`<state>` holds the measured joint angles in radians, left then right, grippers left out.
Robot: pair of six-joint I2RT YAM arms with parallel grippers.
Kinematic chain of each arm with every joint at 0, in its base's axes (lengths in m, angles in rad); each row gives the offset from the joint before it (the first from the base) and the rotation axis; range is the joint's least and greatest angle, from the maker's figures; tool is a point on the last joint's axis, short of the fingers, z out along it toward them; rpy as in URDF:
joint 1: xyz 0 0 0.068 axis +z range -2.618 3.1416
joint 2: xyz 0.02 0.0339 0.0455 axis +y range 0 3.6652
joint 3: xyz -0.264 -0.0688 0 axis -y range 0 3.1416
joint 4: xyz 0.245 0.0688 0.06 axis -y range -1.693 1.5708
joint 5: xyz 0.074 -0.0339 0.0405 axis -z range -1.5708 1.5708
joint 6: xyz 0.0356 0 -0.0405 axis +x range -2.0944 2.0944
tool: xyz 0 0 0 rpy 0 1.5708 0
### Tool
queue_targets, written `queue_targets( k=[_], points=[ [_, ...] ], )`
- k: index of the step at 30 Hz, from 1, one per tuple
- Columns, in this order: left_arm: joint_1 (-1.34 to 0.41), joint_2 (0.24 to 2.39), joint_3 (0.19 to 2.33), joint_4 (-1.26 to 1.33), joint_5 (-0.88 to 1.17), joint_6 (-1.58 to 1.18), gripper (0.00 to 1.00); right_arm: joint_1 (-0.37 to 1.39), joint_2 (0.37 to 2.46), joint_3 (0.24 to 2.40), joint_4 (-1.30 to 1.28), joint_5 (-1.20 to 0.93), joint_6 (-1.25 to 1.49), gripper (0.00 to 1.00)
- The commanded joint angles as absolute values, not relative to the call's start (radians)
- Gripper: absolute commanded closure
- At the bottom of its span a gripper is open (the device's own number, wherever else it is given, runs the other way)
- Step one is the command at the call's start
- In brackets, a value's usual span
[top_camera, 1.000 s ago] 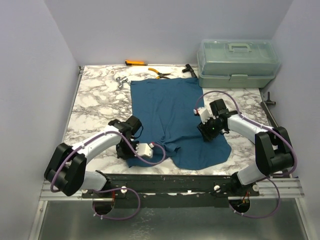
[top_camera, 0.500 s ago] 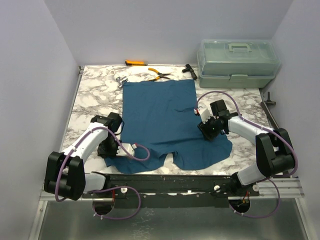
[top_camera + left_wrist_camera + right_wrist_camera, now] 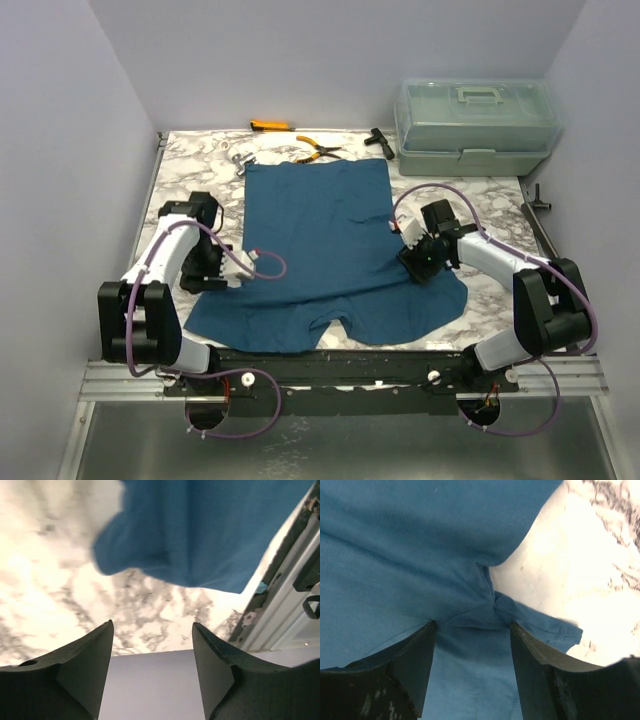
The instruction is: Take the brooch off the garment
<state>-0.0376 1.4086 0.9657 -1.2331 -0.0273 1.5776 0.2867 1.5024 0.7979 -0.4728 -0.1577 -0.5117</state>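
Note:
The garment [image 3: 320, 220], a dark teal T-shirt, lies spread flat on the marble table, neck towards the near edge. The brooch is not in view in any frame. My left gripper [image 3: 204, 274] hovers by the left sleeve, open and empty; in the left wrist view [image 3: 152, 624] the sleeve [image 3: 200, 530] lies beyond the fingertips, apart from them. My right gripper [image 3: 415, 264] sits on the garment's right side near the armpit seam. In the right wrist view [image 3: 472, 624] its jaws stand apart over bunched cloth [image 3: 420, 555], with the sleeve hem [image 3: 555, 630] beside the right finger.
A pale green toolbox [image 3: 475, 125] stands at the back right. Orange-handled pliers [image 3: 318, 150], a yellow-handled tool [image 3: 270, 126], a metal piece [image 3: 240, 160] and a black part [image 3: 378, 140] lie along the back edge. The metal rail [image 3: 285, 605] runs along the near edge.
My left gripper has pulled the left sleeve out to the left, flattening the garment, then opened and let the cloth go. The right gripper has stayed put and opened a little.

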Motion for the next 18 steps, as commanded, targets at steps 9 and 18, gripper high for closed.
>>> queue_targets(
  k=[9, 18],
  points=[
    [-0.035, 1.746, 1.482, -1.096, 0.503, 1.023, 0.01, 0.276, 1.486, 1.001, -0.463, -0.297, -0.377, 0.32],
    [-0.086, 1.999, 1.612, -0.691, 0.395, 0.595, 0.01, 0.277, 1.753, 1.222, -0.260, -0.305, -0.216, 0.37]
  ],
)
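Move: The left hand hangs near the garment's left side. The upper stretch of its left edge is about 21 cm ahead, 9 cm right and 7 cm below. A silver fitting stands some 12 cm beyond that edge. The right hand is low at the garment's right side. The upper right edge is roughly 16 cm ahead and 5 cm left, with a black tool about 33 cm ahead and 8 cm left, and the green toolbox about 34 cm ahead and 16 cm right. Close above the garment's right side, the right hand leaves the cloth, rising about 7 cm as it goes forward and somewhat left to over the upper right edge, its part-open fingers tilting forward and left. The left hand, empty, sweeps about 21 cm forward and half as far right in a low arc to over the upper left edge, turning some 40 degrees counter-clockwise, fingers opening wide and tips tilting right. ##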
